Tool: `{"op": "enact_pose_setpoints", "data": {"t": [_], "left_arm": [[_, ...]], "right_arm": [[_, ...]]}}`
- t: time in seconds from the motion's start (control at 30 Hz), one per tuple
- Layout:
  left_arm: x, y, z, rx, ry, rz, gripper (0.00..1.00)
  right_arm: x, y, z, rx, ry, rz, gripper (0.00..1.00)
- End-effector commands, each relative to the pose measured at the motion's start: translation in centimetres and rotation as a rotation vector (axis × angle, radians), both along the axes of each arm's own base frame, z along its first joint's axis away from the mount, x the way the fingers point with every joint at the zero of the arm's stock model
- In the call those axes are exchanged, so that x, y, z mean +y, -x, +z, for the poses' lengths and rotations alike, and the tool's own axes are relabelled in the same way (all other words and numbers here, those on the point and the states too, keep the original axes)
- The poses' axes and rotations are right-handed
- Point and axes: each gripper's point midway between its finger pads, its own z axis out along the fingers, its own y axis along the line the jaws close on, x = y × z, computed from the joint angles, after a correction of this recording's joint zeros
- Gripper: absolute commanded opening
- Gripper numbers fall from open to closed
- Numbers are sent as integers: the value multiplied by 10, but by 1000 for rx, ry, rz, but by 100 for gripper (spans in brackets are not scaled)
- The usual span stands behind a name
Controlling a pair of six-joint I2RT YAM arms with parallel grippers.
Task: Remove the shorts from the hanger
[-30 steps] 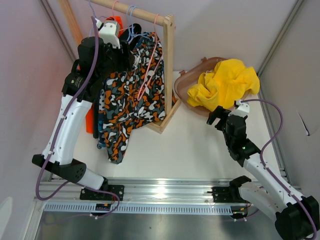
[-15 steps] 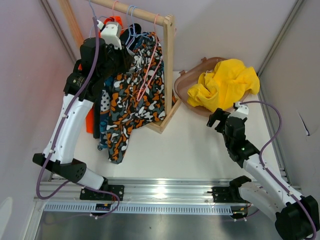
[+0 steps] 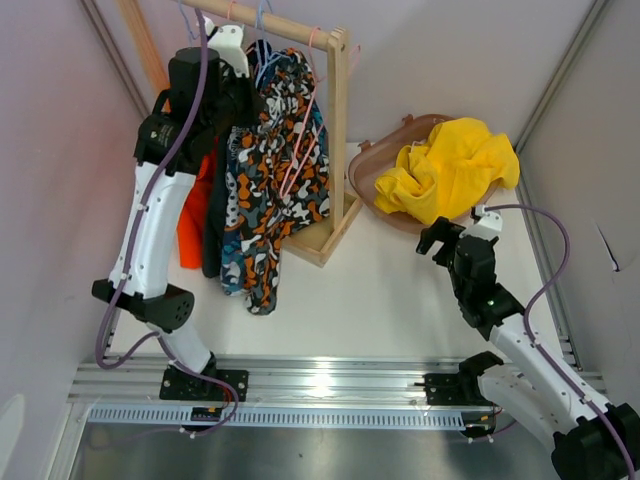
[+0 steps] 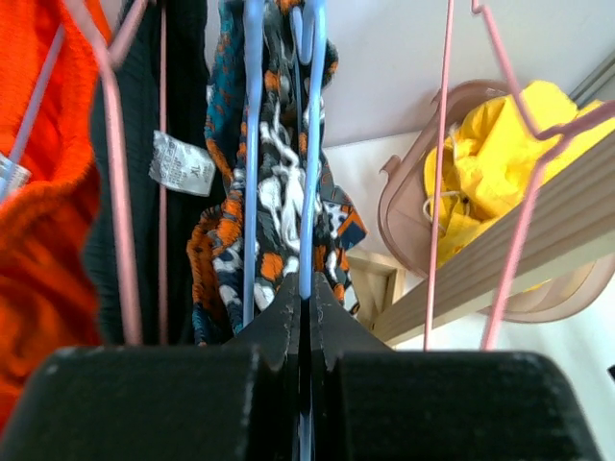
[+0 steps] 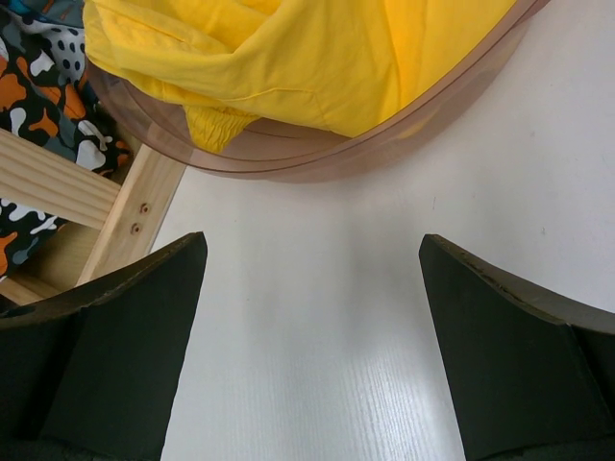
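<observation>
Several shorts hang on wire hangers from the wooden rod (image 3: 300, 28): bright orange (image 3: 193, 215), black (image 3: 213, 230) and the orange-white-black camouflage pair (image 3: 285, 170). My left gripper (image 3: 250, 78) is up beside the rod. In the left wrist view it (image 4: 306, 298) is shut on one wire of a blue hanger (image 4: 309, 144), and a teal-orange print pair (image 4: 279, 202) hangs from that hanger. The yellow shorts (image 3: 450, 165) lie in the brown basin (image 3: 365, 170). My right gripper (image 5: 312, 259) stands open over bare table, just short of the basin (image 5: 317, 158).
Pink hangers (image 4: 437, 144) hang on the rod (image 4: 538, 230) right of the blue one. The rack's wooden base (image 5: 125, 221) and upright post (image 3: 340, 120) stand between the hanging clothes and the basin. Walls close in on the left and the back.
My left arm shifted slightly and its jaws closed on the blue hanger. The hanging shorts swung in under the rod. The right arm held still.
</observation>
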Motion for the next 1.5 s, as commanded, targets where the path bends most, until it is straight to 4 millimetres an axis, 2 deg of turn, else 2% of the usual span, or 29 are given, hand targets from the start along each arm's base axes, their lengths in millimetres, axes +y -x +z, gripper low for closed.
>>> {"op": "enact_pose_setpoints", "data": {"t": [0.0,0.1,0.13,0.2,0.23,0.27,0.33,0.37,0.4,0.43,0.47,0.57,0.6,0.63,0.67,0.7,0.73,0.77,0.8,0.83,0.87,0.9,0.93,0.97,1.07,1.13,1.17,1.23,1.47], "left_arm": [[12,24,89,-227,84,2,0],[18,43,110,-275,114,-6,0],[17,43,106,-265,117,-8,0],[20,54,114,-284,131,-15,0],[19,55,111,-276,135,-16,0],[19,57,113,-280,142,-20,0],[17,65,118,-285,166,-38,0],[17,66,119,-287,175,-42,0],[16,68,119,-287,186,-48,0],[16,70,120,-291,191,-48,0],[15,66,114,-280,190,-48,0],[14,67,111,-270,199,-46,0],[14,66,109,-266,203,-45,0],[12,67,109,-266,207,-54,0],[9,68,107,-260,209,-74,0],[9,67,105,-259,209,-74,0],[8,67,104,-256,208,-73,0],[9,69,105,-259,207,-74,0],[10,70,104,-258,207,-72,0],[10,71,105,-259,207,-74,0],[10,74,107,-264,210,-82,0],[9,75,107,-263,213,-84,0],[10,77,109,-266,215,-88,0],[10,81,111,-273,217,-93,0],[12,90,114,-278,220,-102,0],[15,96,117,-287,222,-101,0],[15,96,113,-279,217,-103,0],[18,104,118,-294,219,-105,0],[16,125,129,-311,263,-150,0]], "right_arm": [[2,0,31,-72,-14,13,100],[15,3,63,-138,-25,77,99],[25,7,75,-168,-20,126,99],[49,15,112,-256,-46,249,99],[69,23,122,-272,-42,331,99],[85,30,159,-353,-76,402,100],[114,41,187,-391,-89,500,99],[150,52,187,-377,-57,604,99],[165,61,222,-433,-69,637,99],[183,69,233,-450,-54,673,99],[219,85,252,-483,-24,728,100],[268,103,278,-526,-22,790,99],[304,110,265,-502,7,841,99],[315,114,291,-542,-28,844,99],[329,118,296,-553,-33,852,99],[358,123,282,-540,9,884,100],[365,125,303,-573,-18,873,99],[373,124,305,-571,-14,860,99],[396,124,290,-552,18,876,100],[397,122,307,-572,-9,853,99],[404,122,308,-572,-11,851,99],[409,121,308,-572,-12,848,99],[419,116,299,-559,8,839,100],[421,116,307,-568,-6,825,99],[429,109,296,-551,17,784,99],[428,105,289,-537,27,752,90],[428,104,286,-530,29,746,78],[425,101,277,-499,40,724,42],[414,100,261,-445,57,656,40]]}}
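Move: The camouflage shorts, on the blue hanger already pinched in the left gripper, have their middle some 20 cm below the left hand, about 2 cm ahead and 1 cm to its right. From that hand the empty pink hanger is roughly 3 cm ahead, 7 cm right and 10 cm lower, and the rack's post 5 cm ahead, 14 cm right and 20 cm lower. From the right hand the shorts are about 10 cm ahead, 36 cm left and 6 cm up. Keep the left gripper shut on the blue hanger and lift it up and back away from the rail, about 10 cm each way, with a brief sag midway. Meanwhile swing the open right gripper some 44 cm left and 25 cm up, drawing back about 10 cm and turning counter-clockwise and tipping up, to the camouflage shorts, then close it partway to pinch their left side. ##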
